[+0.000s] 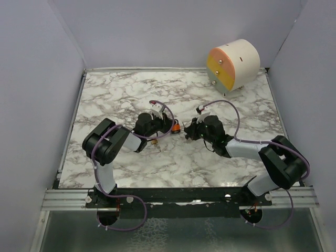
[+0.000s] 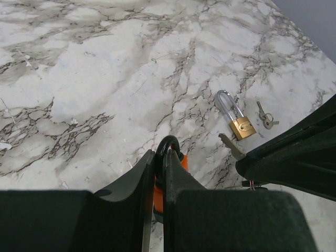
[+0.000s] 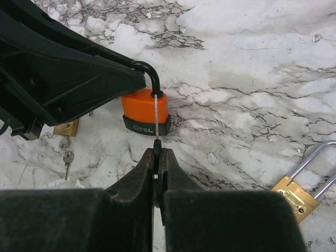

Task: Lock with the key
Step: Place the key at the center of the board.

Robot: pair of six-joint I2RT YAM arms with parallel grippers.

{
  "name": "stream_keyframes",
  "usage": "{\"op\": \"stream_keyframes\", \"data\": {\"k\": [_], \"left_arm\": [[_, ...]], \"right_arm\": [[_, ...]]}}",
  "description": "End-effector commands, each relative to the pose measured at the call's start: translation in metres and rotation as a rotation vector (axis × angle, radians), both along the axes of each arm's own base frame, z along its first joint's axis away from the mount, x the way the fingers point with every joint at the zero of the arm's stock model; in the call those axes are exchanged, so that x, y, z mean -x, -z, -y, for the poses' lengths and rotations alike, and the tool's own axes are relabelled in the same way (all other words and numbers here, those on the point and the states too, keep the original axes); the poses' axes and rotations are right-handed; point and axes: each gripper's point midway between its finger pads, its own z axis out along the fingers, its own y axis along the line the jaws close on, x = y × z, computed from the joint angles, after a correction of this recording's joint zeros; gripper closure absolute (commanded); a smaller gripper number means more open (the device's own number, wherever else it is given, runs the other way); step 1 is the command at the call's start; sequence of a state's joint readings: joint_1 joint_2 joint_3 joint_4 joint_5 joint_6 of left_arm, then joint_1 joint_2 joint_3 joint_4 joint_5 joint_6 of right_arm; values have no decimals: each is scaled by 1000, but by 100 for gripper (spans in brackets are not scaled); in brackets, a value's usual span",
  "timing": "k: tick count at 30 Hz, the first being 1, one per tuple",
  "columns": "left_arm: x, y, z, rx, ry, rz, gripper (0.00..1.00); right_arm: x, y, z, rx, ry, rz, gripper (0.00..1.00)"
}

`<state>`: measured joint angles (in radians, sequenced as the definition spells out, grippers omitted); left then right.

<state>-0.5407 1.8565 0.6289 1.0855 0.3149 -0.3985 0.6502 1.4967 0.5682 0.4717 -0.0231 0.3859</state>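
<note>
An orange padlock (image 3: 143, 106) with a black base and a black shackle (image 2: 169, 143) stands on the marble table (image 1: 210, 157). My left gripper (image 2: 160, 155) is shut on that shackle and comes in from the upper left in the right wrist view. My right gripper (image 3: 157, 153) is shut on the black head of a key (image 3: 156, 118), whose thin blade points at the padlock. In the left wrist view the key blade (image 2: 231, 145) ends a little to the right of the orange body, not touching it. From above, both grippers meet at the padlock (image 1: 175, 127).
A brass padlock (image 2: 240, 126) with a silver shackle lies on the table with small keys (image 2: 266, 121) beside it. Another brass padlock (image 3: 296, 194) lies to my right gripper's right. A round drawer unit (image 1: 233, 65) stands at the back right. Walls enclose the table.
</note>
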Motion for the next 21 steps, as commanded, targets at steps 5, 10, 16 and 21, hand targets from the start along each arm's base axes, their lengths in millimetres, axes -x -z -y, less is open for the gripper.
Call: {"op": "stream_keyframes", "data": {"k": [5,10,16,21], "left_arm": [[-9,6,3,0,16,19,100],[-10,19,-1,-3,8,-22,100],[-15,33,-11,-18,-23,-64,98],[-23,44,-10,-51,-14,-97,85]], "right_arm": [[-24,2,-5,-5,63,18,99],[-37,16,-11,22,75,3,99],[-57,22,-13,61,119,19,99],[-65,24,-10,80,149,29,99]]}}
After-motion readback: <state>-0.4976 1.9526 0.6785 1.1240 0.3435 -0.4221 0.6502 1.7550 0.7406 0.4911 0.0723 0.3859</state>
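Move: The orange-and-black padlock hangs from the left fingers, its middle about 4 cm below them; the board-centre spot lies some 2 cm ahead and 8 cm below. From the key-holding right hand the padlock is about 3 cm ahead, 5 cm left and 3 cm lower. One brass padlock lies roughly 5 cm back and 9 cm left of the left hand, 8 cm down; the other about 3 cm ahead and 7 cm right of the right hand, 7 cm down. The orange-and-black padlock, still pinched by its shackle, is first let down about 1 cm by the left hand, then carried some 2 cm forward with a slight further sinking. Meanwhile the right hand, keeping its closed grip on the black key, goes about 4.5 cm forward and 3.5 cm down, drawing up close on the padlock's right side, and levels off at the end; neither hand opens. ##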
